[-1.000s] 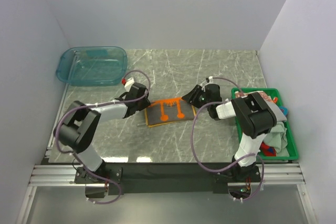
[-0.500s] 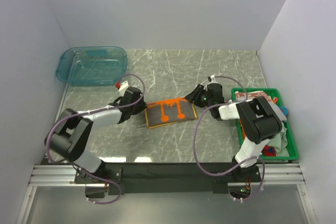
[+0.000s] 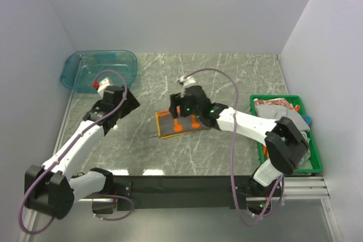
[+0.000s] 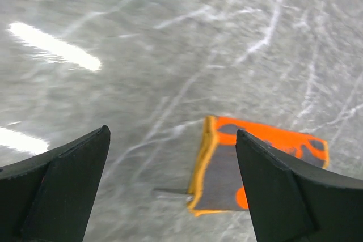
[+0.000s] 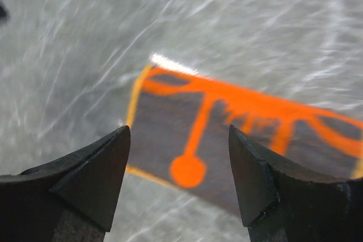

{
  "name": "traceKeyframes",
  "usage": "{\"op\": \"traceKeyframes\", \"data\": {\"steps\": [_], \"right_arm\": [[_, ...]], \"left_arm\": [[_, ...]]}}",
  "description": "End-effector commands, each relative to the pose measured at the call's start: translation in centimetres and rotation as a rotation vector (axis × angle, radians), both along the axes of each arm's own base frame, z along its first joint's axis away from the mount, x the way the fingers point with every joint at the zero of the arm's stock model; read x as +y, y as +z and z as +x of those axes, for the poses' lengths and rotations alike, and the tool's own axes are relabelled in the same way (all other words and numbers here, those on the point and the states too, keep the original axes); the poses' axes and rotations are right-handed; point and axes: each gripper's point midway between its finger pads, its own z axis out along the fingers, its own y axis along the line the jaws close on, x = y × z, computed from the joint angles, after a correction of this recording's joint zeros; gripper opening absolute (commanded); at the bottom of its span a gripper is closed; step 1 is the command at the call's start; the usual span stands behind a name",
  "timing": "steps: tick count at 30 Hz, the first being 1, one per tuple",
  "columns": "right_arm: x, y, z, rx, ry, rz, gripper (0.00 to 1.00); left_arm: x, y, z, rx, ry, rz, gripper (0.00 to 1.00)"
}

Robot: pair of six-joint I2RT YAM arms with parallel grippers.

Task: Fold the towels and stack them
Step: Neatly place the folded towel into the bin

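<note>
A folded orange-brown towel (image 3: 182, 124) with orange lines lies flat mid-table. My right gripper (image 3: 186, 113) hovers over its far edge, open. In the right wrist view the towel (image 5: 227, 134) shows between and beyond the spread fingers (image 5: 85, 179), which hold nothing; the gripper (image 5: 178, 174) is above it. My left gripper (image 3: 126, 106) stands left of the towel, apart from it and open. The left wrist view shows the towel's yellow-edged end (image 4: 255, 162) ahead, partly hidden by the right finger (image 4: 295, 196); the gripper (image 4: 173, 185) is empty. More towels (image 3: 275, 107) lie in the crate.
A green plastic crate (image 3: 256, 101) sits at the table's right edge, partly hidden by the right arm. A clear teal tub (image 3: 99, 71) stands at the back left corner. White walls close in the table on three sides.
Both grippers have opened and let go of the towel. The left arm has pulled back to the left, away from it. The right arm has swung left over the folded towel.
</note>
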Motion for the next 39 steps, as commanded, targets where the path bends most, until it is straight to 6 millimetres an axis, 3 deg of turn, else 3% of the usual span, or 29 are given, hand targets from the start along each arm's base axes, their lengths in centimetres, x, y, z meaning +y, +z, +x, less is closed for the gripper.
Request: {"op": "traceKeyframes", "data": {"steps": [1, 2, 3, 4, 5, 6, 7, 8, 10, 11, 18, 27, 33, 35, 38, 39], "right_arm": [[1.2, -2.8, -2.5, 0.041, 0.073, -0.218, 0.77], [2.7, -2.0, -2.7, 0.022, 0.101, -0.222, 0.78], [4.1, -2.3, -3.9, 0.024, 0.142, -0.239, 0.78], [4.4, -4.0, -4.5, 0.050, 0.152, -0.301, 0.79], [5.6, -3.3, -4.5, 0.032, 0.168, -0.306, 0.79], [6.4, -4.0, -5.7, 0.041, 0.202, -0.346, 0.79], [6.7, -5.4, -5.7, 0.045, 0.200, -0.393, 0.78], [7.6, -5.1, -5.7, 0.035, 0.207, -0.399, 0.77], [8.2, -7.0, -6.5, 0.060, 0.233, -0.457, 0.75], [8.8, -6.8, -6.3, 0.051, 0.229, -0.462, 0.73], [9.2, -10.8, -7.1, 0.077, 0.246, -0.606, 0.67], [5.4, -15.8, -7.7, 0.140, 0.194, -0.780, 0.59], [3.5, -17.3, -8.3, 0.198, 0.205, -0.778, 0.35], [3.1, -17.7, -8.3, 0.218, 0.214, -0.763, 0.19], [3.5, -17.2, -8.7, 0.216, 0.259, -0.676, 0.03], [4.8, -16.9, -9.1, 0.226, 0.307, -0.591, 0.00]], "left_arm": [[2.1, 1.2, -2.1, 0.054, -0.038, 0.008, 0.99], [2.5, 2.2, -2.3, 0.026, -0.039, 0.003, 0.99], [2.9, 2.6, -2.5, 0.021, -0.052, 0.017, 0.99], [3.3, 2.8, -2.7, 0.018, -0.054, 0.019, 0.99], [4.3, 3.2, -2.9, 0.004, -0.033, 0.024, 0.99], [4.7, 3.3, -3.0, -0.001, -0.033, 0.037, 0.99], [5.1, 3.2, -3.1, -0.008, -0.023, 0.039, 0.99], [5.5, 2.8, -3.3, -0.016, -0.018, 0.032, 0.99], [5.5, 2.1, -3.4, -0.017, -0.020, 0.021, 0.99], [5.4, 1.3, -3.7, -0.005, -0.029, 0.003, 0.99], [5.9, 1.8, -3.4, -0.023, -0.039, 0.003, 0.99], [5.7, 1.5, -3.3, -0.020, -0.055, -0.014, 0.99], [3.9, 0.4, -3.0, 0.014, -0.122, -0.091, 0.99], [3.3, 0.0, -3.0, 0.027, -0.140, -0.119, 0.99], [2.8, -0.5, -3.1, 0.024, -0.133, -0.166, 0.99], [2.0, -0.2, -2.8, -0.002, -0.144, -0.210, 0.99]]}}
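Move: My open right hand hovers above the folded towel: the towel's middle is about 13 cm below it and 1 cm back. The near part of its left edge, the bit I want, is about 6 cm back, 9 cm left and 13 cm down, with the care tag some 3 cm farther left. The teal bin stands about 22 cm ahead and 36 cm left. From my empty left hand the towel's middle is some 22 cm right and 13 cm down. I swing my right hand about 10 cm left and some 7 cm back while sinking 12 cm to the towel's left edge, rolling its left side down about 30 degrees. Low there, I close the fingers almost shut and pinch the yellow hem beside the tag. My open left hand backs off left and a little back, away from the towel, then waits and drifts partly back right and slightly down. ##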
